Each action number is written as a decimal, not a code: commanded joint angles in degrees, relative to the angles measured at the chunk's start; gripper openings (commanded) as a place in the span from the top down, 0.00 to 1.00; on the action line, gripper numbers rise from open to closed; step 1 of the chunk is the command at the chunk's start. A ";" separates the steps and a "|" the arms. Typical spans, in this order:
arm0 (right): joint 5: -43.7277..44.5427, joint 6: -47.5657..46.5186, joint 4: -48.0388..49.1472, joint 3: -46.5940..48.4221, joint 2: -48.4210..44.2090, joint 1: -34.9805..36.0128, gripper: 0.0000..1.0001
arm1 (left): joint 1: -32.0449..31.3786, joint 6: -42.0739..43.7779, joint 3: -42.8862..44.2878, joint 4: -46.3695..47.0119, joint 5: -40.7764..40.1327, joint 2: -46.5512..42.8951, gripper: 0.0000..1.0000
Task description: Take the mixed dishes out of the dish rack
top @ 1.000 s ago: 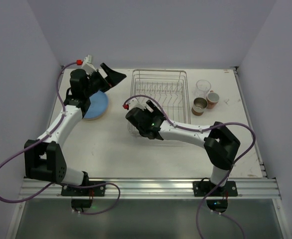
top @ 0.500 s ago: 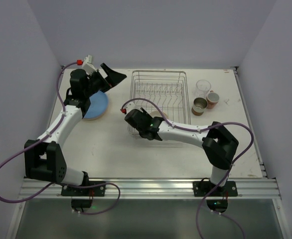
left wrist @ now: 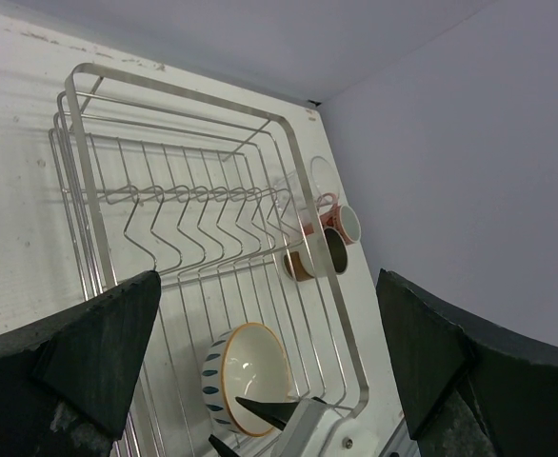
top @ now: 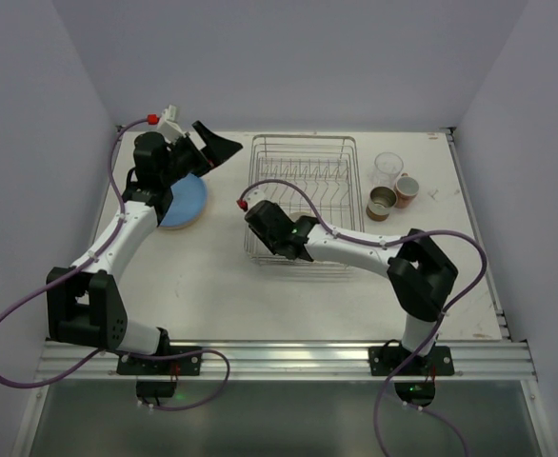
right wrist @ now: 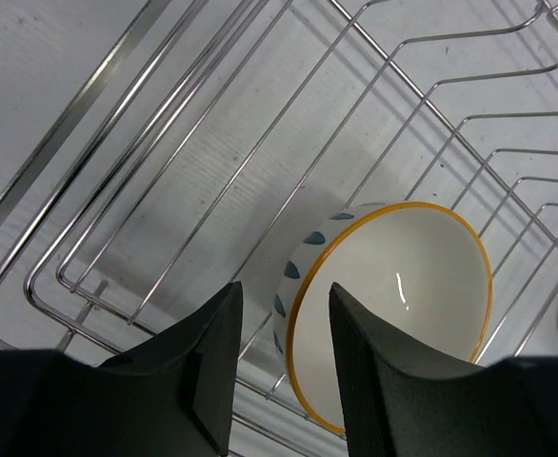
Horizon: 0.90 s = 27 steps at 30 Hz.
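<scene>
The dish rack [top: 303, 143] [left wrist: 184, 90] [right wrist: 69, 111] stands at the table's back centre. Inside it, in the middle of the near half, a cream bowl [left wrist: 241, 371] [right wrist: 403, 286] with an orange rim and blue marks lies tilted on the wires. My right gripper [top: 279, 233] [right wrist: 284, 295] [left wrist: 260, 414] is closing on the bowl's rim, one finger inside and one outside. In the top view its wrist hides the bowl. Up at the back left, above a blue plate [top: 189, 202], my left gripper [top: 212, 148] [left wrist: 268, 281] hangs wide open and holds nothing.
Right of the rack stand a clear glass tumbler [top: 388, 168] [left wrist: 322, 176] and two reddish-brown cups [top: 407, 188] [top: 382, 203] [left wrist: 341, 224]. The rack's upright tines [top: 308, 176] run across its middle. Grey walls close in the table on three sides.
My right gripper has narrowed from wide open onto the bowl's rim, and its wrist has shifted a little over the rack's near left corner. The left arm has not moved.
</scene>
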 commanded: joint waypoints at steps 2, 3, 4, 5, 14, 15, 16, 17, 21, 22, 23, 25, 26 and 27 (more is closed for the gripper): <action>-5.24 3.04 -1.01 0.96 -0.05 -1.60 0.56 | 0.41 0.67 0.45 1.36 2.05 -1.42 0.00; -6.46 3.91 -0.92 0.87 -0.14 -1.95 0.55 | 0.41 0.76 0.45 0.93 1.97 -1.51 0.00; -7.26 4.27 -0.92 0.70 -0.14 -2.39 0.56 | 0.41 0.94 0.45 0.84 1.88 -1.60 0.00; -8.05 4.71 -0.92 0.52 -0.31 -3.35 0.57 | 0.41 1.11 0.45 0.57 1.79 -1.69 0.00; -12.54 6.56 1.19 -2.91 -2.69 -6.61 0.83 | 0.76 2.43 0.10 -1.09 0.12 -3.88 0.00; -12.54 6.64 1.19 -3.08 -2.69 -6.79 0.85 | 0.85 2.61 0.10 -1.27 -0.23 -4.32 0.00; -12.54 6.73 1.28 -3.26 -2.86 -6.96 0.88 | 0.94 2.87 0.19 -1.54 -0.49 -4.50 0.00; -12.19 6.82 1.37 -3.35 -3.04 -7.05 0.98 | 1.11 3.05 0.10 -2.06 -0.58 -4.76 0.00; -10.61 6.82 1.63 -3.61 -4.18 -7.05 1.00 | 1.29 3.84 -0.69 -2.94 -1.64 -6.17 0.00; -10.17 6.73 1.63 -3.52 -4.53 -7.05 1.00 | 1.29 4.19 -1.21 -3.03 -1.99 -6.43 0.00; -9.12 6.38 1.63 -3.26 -5.14 -7.05 1.00 | 1.29 4.36 -1.48 -3.12 -2.16 -6.87 0.00; -7.80 6.03 1.28 -2.30 -5.76 -7.14 1.00 | 1.38 5.15 -1.92 -3.47 -2.69 -7.22 0.00; -7.27 5.59 0.93 -1.86 -6.63 -7.05 1.00 | 1.38 5.51 -2.01 -4.34 -2.95 -7.57 0.00; -6.92 5.42 0.58 -0.90 -7.17 -7.31 1.00 | 1.38 5.86 -2.01 -4.70 -3.04 -7.75 0.00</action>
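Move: The bowl leans in the rack just under my half-open right fingers, which straddle its left rim; its middle is about 4 cm ahead, 6 cm right and 5 cm below. The rack's left side rail runs level with this hand, some 7 cm left; the brown mug stands about 12 cm ahead and 25 cm right. From my left hand the bowl is roughly 19 cm right, 8 cm back and 24 cm below. I sink my right hand about 3 cm onto the bowl's left rim, shifting some 2 cm right and tipping the fingers steeper by roughly 10 degrees, one finger outside and one inside the wall. I close them to pinch the rim, then ease slightly up and right. My empty left hand, still wide open, draws a little back, left and up. ##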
